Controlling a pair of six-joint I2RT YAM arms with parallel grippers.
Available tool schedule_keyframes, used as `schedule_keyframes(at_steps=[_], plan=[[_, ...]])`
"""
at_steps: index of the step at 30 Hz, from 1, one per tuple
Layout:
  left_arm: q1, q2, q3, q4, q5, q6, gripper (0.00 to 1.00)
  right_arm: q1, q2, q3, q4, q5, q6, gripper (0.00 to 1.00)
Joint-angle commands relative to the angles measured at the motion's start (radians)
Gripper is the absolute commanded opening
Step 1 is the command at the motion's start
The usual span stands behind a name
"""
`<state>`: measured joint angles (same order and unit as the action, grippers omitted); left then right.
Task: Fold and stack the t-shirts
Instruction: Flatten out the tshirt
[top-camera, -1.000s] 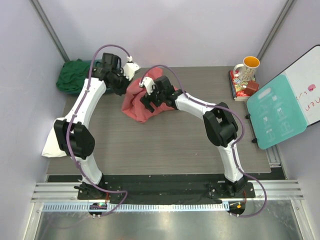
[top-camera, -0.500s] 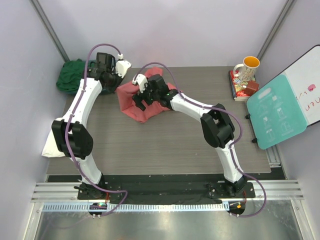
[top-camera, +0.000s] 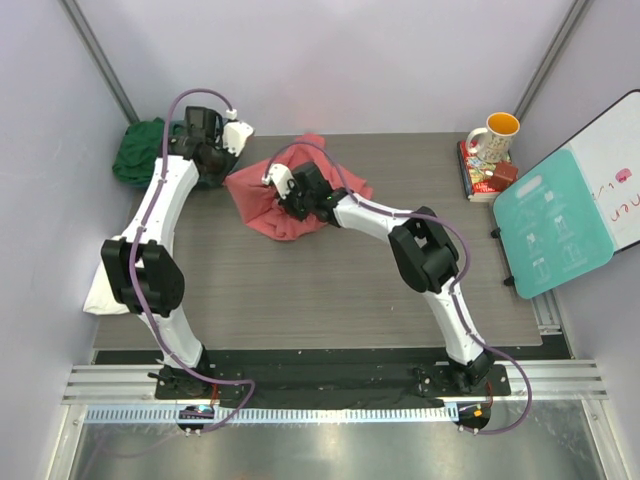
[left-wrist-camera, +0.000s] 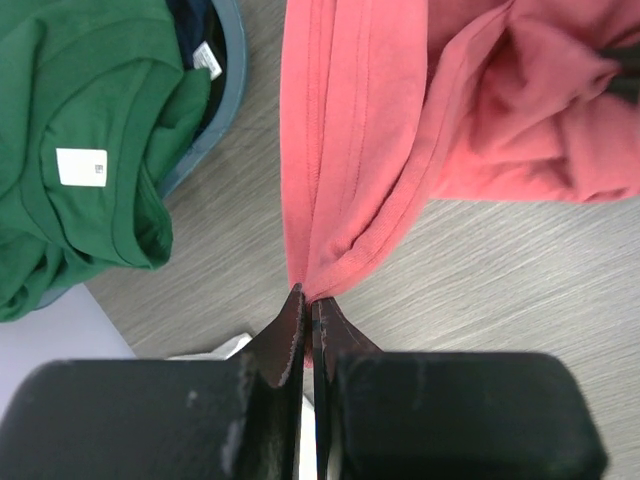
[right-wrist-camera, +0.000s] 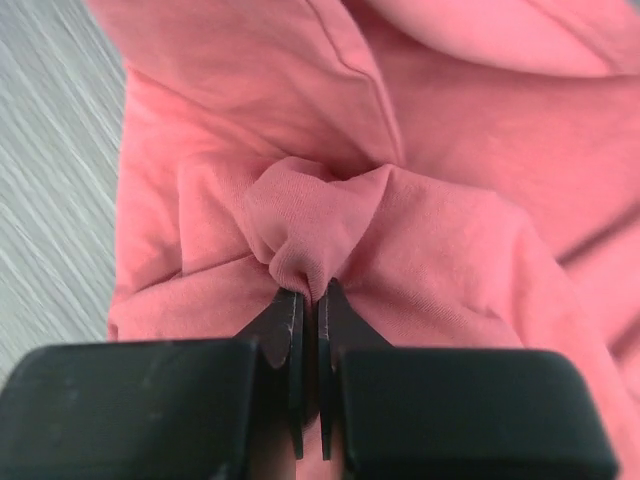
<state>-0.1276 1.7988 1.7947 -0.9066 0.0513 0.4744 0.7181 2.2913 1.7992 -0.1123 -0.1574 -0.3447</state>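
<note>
The coral-red t-shirt lies bunched at the back middle of the table. My left gripper is shut on its left hem, and in the left wrist view the doubled hem runs straight into the closed tips. My right gripper is shut on a pinched fold in the middle of the same shirt, the cloth puckered between its tips. The dark green t-shirt is heaped at the back left corner, its white label showing. A white t-shirt lies at the left edge, partly behind the left arm.
The green shirt rests in a teal tub beside the coral hem. At the back right, a mug stands on books. A teal board leans against a whiteboard at the right edge. Grey walls close in on both sides.
My right gripper has shut on a fold of the coral-red shirt. My left arm has shifted left, dragging the shirt's left side toward the green shirt.
</note>
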Motion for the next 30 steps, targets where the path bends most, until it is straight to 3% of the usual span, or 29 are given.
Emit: schedule_keyframes(at_steps=[1,8,14,17,20,25,30], plan=[[0.016,-0.018,-0.024,0.037,0.019,-0.002,0.0,-0.005,-0.176,-0.066,0.022,0.201,-0.14,0.01],[0.016,0.008,-0.003,0.037,0.035,-0.014,0.0,-0.061,-0.449,-0.257,0.0,0.372,-0.293,0.01],[0.016,0.039,0.051,0.008,0.045,-0.025,0.0,-0.149,-0.549,-0.402,-0.029,0.53,-0.352,0.03],[0.016,0.051,0.086,-0.008,0.042,-0.028,0.0,-0.193,-0.581,-0.475,-0.085,0.591,-0.37,0.16],[0.014,0.053,0.106,-0.02,0.033,-0.023,0.0,-0.215,-0.619,-0.527,-0.183,0.624,-0.385,0.43],[0.016,0.04,0.104,-0.023,0.027,-0.013,0.0,-0.223,-0.705,-0.584,-0.343,0.611,-0.401,0.6],[0.016,0.037,0.103,-0.023,0.041,-0.025,0.0,-0.23,-0.716,-0.516,-0.371,0.562,-0.341,0.65]])
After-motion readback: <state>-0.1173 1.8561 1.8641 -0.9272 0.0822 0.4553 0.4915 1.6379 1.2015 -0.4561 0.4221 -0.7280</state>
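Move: The right gripper already has a fold of the pink t-shirt pinched low at the table. The bare table it is to be pulled to lies some 25 cm to its right, about 2 cm nearer the base. The t-shirt's bulk is roughly 6 cm ahead, neither left nor right; the books stand about 44 cm to the right and 12 cm ahead. From the left gripper, that bare patch is some 36 cm right, 6 cm back and 15 cm down. Sweep the right gripper some 30 cm to the right with the pinched fold, away from the left gripper, arching up about 13 cm and then down again. On the way down, open the fingers to let the fold go, ease back towards the base and roll the wrist until they point mostly down. Keep the left gripper nearly in place, shut on its raised corner. ##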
